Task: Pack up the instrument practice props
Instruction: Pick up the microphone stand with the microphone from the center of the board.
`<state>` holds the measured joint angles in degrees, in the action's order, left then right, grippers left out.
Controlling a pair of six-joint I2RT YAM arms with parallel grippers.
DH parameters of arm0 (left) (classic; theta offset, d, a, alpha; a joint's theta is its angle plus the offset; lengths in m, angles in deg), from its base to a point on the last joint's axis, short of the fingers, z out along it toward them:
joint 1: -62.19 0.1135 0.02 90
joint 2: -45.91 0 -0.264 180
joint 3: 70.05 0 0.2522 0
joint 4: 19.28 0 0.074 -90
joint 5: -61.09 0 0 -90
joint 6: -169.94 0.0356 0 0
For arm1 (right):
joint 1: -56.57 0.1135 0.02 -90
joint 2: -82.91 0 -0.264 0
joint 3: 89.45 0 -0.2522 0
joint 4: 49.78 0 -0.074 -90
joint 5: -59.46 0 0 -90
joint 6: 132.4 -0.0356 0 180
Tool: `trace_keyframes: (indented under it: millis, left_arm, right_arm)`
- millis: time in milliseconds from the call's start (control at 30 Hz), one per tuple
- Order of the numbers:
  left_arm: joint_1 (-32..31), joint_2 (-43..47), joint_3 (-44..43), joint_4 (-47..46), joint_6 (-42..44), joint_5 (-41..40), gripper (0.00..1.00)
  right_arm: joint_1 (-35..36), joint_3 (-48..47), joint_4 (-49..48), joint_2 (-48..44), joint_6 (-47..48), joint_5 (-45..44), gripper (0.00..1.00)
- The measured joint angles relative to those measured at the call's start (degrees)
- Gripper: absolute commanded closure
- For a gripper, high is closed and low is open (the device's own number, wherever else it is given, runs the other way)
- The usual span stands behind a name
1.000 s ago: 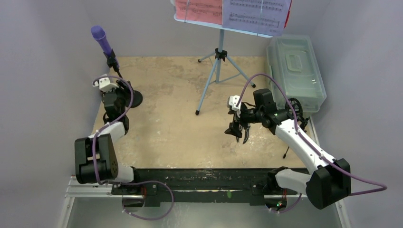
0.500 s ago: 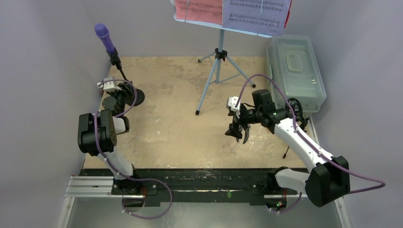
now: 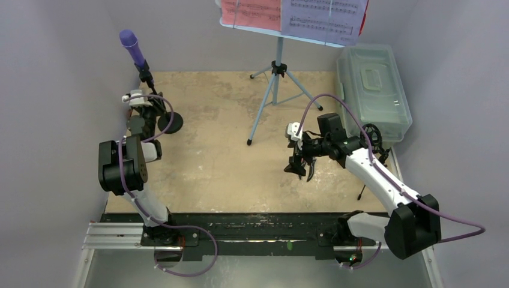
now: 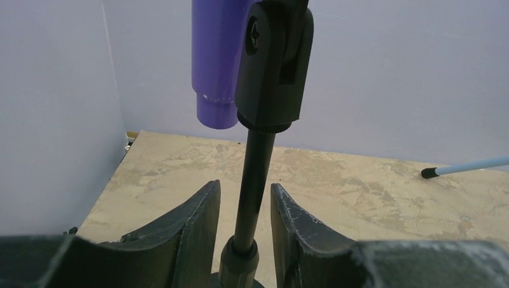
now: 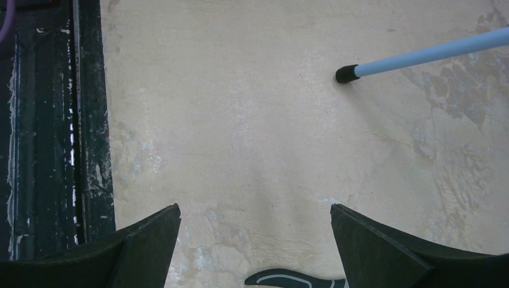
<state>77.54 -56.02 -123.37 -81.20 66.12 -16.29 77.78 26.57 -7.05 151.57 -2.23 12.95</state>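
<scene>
The purple microphone (image 3: 131,47) sits in a black clip (image 4: 273,60) on top of the thin black pole (image 4: 255,168), which rises from a round base (image 3: 170,123) at the back left. My left gripper (image 3: 155,108) (image 4: 245,187) straddles the pole low down, open, with a narrow gap on each side. The light-blue music desk (image 3: 294,27) stands at the back on tripod legs (image 3: 264,102) and carries a red page (image 3: 249,11) and a lilac page (image 3: 324,15). My right gripper (image 3: 302,170) (image 5: 255,207) hangs wide open over bare table, holding nothing.
A translucent grey-green box (image 3: 375,90) with its lid on lies at the back right. A black tripod (image 3: 372,135) stands partly hidden behind my right arm. One stand leg's black tip (image 5: 345,74) rests ahead of the right gripper. Walls close in on the left and back.
My left arm has reached back to the microphone pole and its jaws have narrowed around it. The right arm has barely moved.
</scene>
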Motion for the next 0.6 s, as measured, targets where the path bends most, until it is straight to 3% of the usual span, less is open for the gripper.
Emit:
trace_keyframes:
  millis: [133, 367, 600]
  left_arm:
    - [0.0, 0.04, -0.24, -0.04, 0.39, 0.28, 1.0]
    - [-0.02, 3.5, 2.45, 0.92, 2.4, 0.87, 1.0]
    - [-3.41, 16.2, 8.2, 5.29, 1.36, 0.72, 1.0]
  right_arm:
    - [0.0, 0.0, 0.22, 1.03, 0.09, -0.02, 0.01]
    - [0.0, 0.0, 0.59, 1.6, 0.68, -0.02, 0.01]
    - [0.0, 0.0, 0.87, 1.6, 1.33, 0.0, 0.01]
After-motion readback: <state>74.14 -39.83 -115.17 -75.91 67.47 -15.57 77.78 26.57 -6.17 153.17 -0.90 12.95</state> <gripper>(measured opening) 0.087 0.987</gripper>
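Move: The black pole of the microphone stand already stands between the left hand's open fingers, level with them. The stand's round base is about 15 cm straight below. The purple microphone sits roughly 15 cm above, 2 cm farther out and 2 cm left of the hand. The music stand's nearest foot lies some 27 cm right, 7 cm back and 15 cm below. From the right hand, the pole is about 38 cm left, 12 cm ahead and 4 cm higher. Left fingers pinch the stand's pole, then carry the stand back, up and right, about 4 cm each. ##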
